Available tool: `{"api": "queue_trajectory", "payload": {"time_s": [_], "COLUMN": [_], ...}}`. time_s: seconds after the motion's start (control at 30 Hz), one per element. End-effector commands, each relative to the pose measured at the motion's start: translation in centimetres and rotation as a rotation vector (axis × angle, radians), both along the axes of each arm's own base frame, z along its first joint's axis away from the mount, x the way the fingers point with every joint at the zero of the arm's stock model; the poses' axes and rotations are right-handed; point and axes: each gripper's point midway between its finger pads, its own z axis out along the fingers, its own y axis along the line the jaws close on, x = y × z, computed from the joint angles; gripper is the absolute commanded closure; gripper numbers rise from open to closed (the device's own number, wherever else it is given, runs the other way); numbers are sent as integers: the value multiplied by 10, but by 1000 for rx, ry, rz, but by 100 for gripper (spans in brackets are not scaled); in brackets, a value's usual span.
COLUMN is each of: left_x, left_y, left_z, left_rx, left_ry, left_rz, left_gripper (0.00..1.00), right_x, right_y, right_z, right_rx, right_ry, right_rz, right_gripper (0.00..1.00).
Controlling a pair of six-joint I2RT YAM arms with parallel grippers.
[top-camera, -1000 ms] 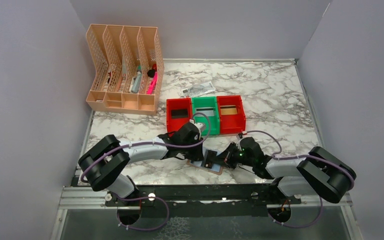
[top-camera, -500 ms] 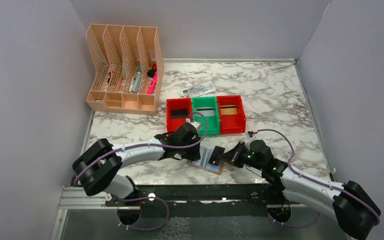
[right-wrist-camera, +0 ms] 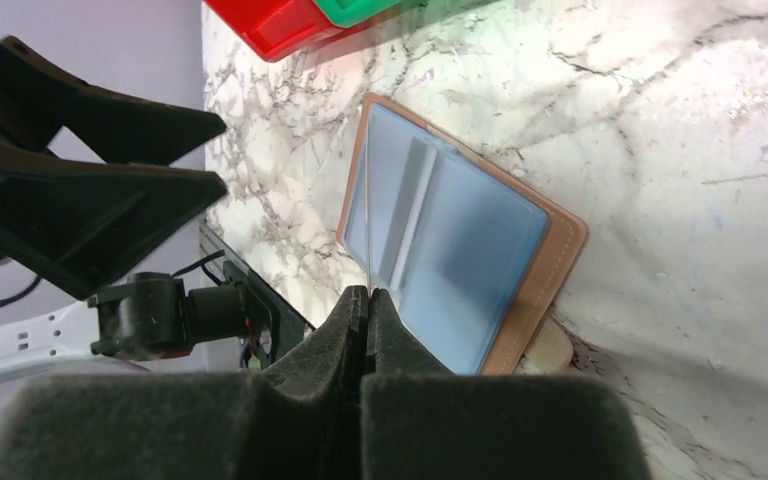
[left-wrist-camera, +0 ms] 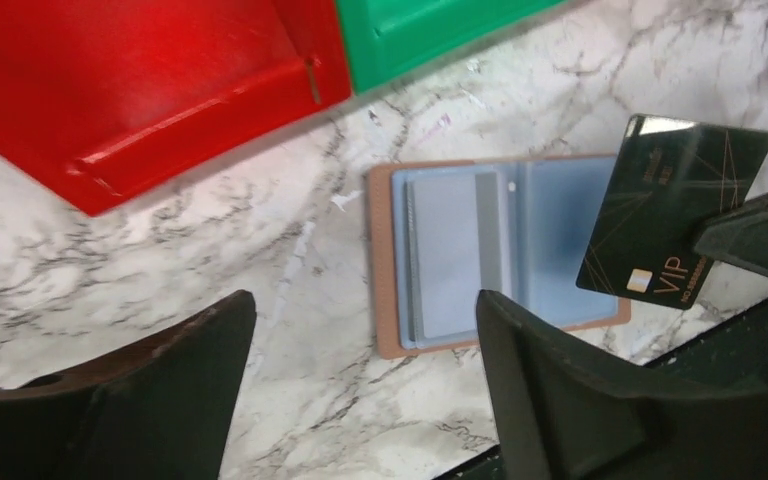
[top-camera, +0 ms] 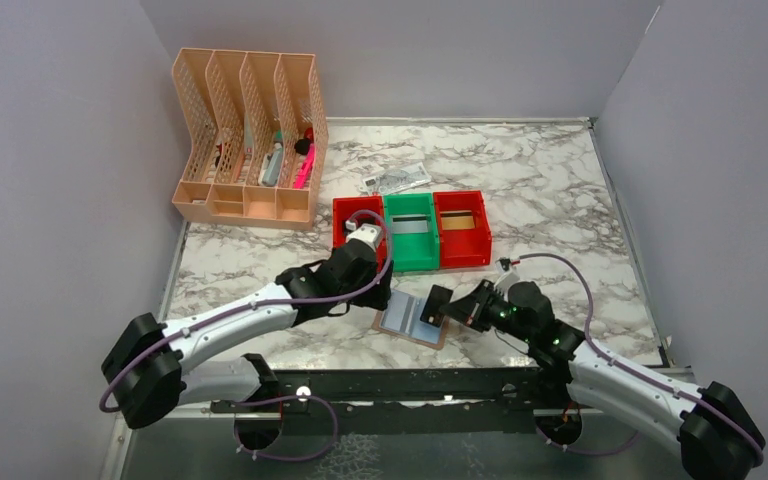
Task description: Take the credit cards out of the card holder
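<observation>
The card holder (top-camera: 407, 320) lies open on the marble near the front edge, tan with pale blue panels (left-wrist-camera: 560, 235). A grey card (left-wrist-camera: 450, 255) with a darker stripe sits in its left panel. My right gripper (top-camera: 450, 311) is shut on a black credit card (left-wrist-camera: 675, 220) marked VIP, held just above the holder's right half. In the right wrist view that card (right-wrist-camera: 368, 245) shows edge-on between the closed fingertips (right-wrist-camera: 358, 302). My left gripper (left-wrist-camera: 365, 345) is open, hovering left of the holder and touching nothing.
Three bins stand in a row behind the holder: red (top-camera: 343, 215), green (top-camera: 410, 243) holding a grey card, red (top-camera: 462, 238) holding a gold-toned one. A crumpled paper note (top-camera: 396, 179) lies behind them. A peach file organiser (top-camera: 250, 140) fills the back left corner.
My left gripper has opened and drawn back left off the holder. My right gripper has pulled the black card out of the holder and lifted it to the right.
</observation>
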Motion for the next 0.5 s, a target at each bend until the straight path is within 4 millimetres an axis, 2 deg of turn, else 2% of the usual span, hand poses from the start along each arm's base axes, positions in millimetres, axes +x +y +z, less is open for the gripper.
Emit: {"api": "queue_trajectory", "payload": {"time_s": [0.0, 0.07, 0.17, 0.47], "left_x": [19, 22, 29, 59], "left_y": [33, 45, 65, 135], "left_z": [38, 46, 47, 47], "left_rx": [80, 95, 132, 140], "left_ry": [-157, -201, -240, -180], "left_rz": [91, 118, 149, 336], "left_gripper": [8, 1, 1, 1], "right_x": [0, 1, 5, 17], "right_y": [6, 7, 9, 15], "right_z": [15, 21, 32, 65], "right_rx": [29, 31, 15, -52], "right_ry": [-110, -146, -199, -345], "right_rz": [54, 68, 85, 129], "right_gripper": [99, 99, 99, 99]}}
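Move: The right hand holds the black VIP card by its edge; the left red box, where dark cards already lie, is some 18 cm ahead of it and 17 cm to its left, about 6 cm lower. From the right hand, the green box lies about 18 cm ahead and 7 cm left, and the open card holder roughly level with it, 7 cm left and 7 cm below. From the empty left hand, that red box is about 15 cm ahead, 4 cm left and 7 cm down. Still pinching the black card in its shut fingers, the right hand lifts it about 4 cm higher above the card holder, its fingertips tilting up some 15 degrees. The left hand opens the rest of the way and pulls clear of the holder, first rising about 5 cm, then sweeping left and somewhat forward, turning counter-clockwise. ##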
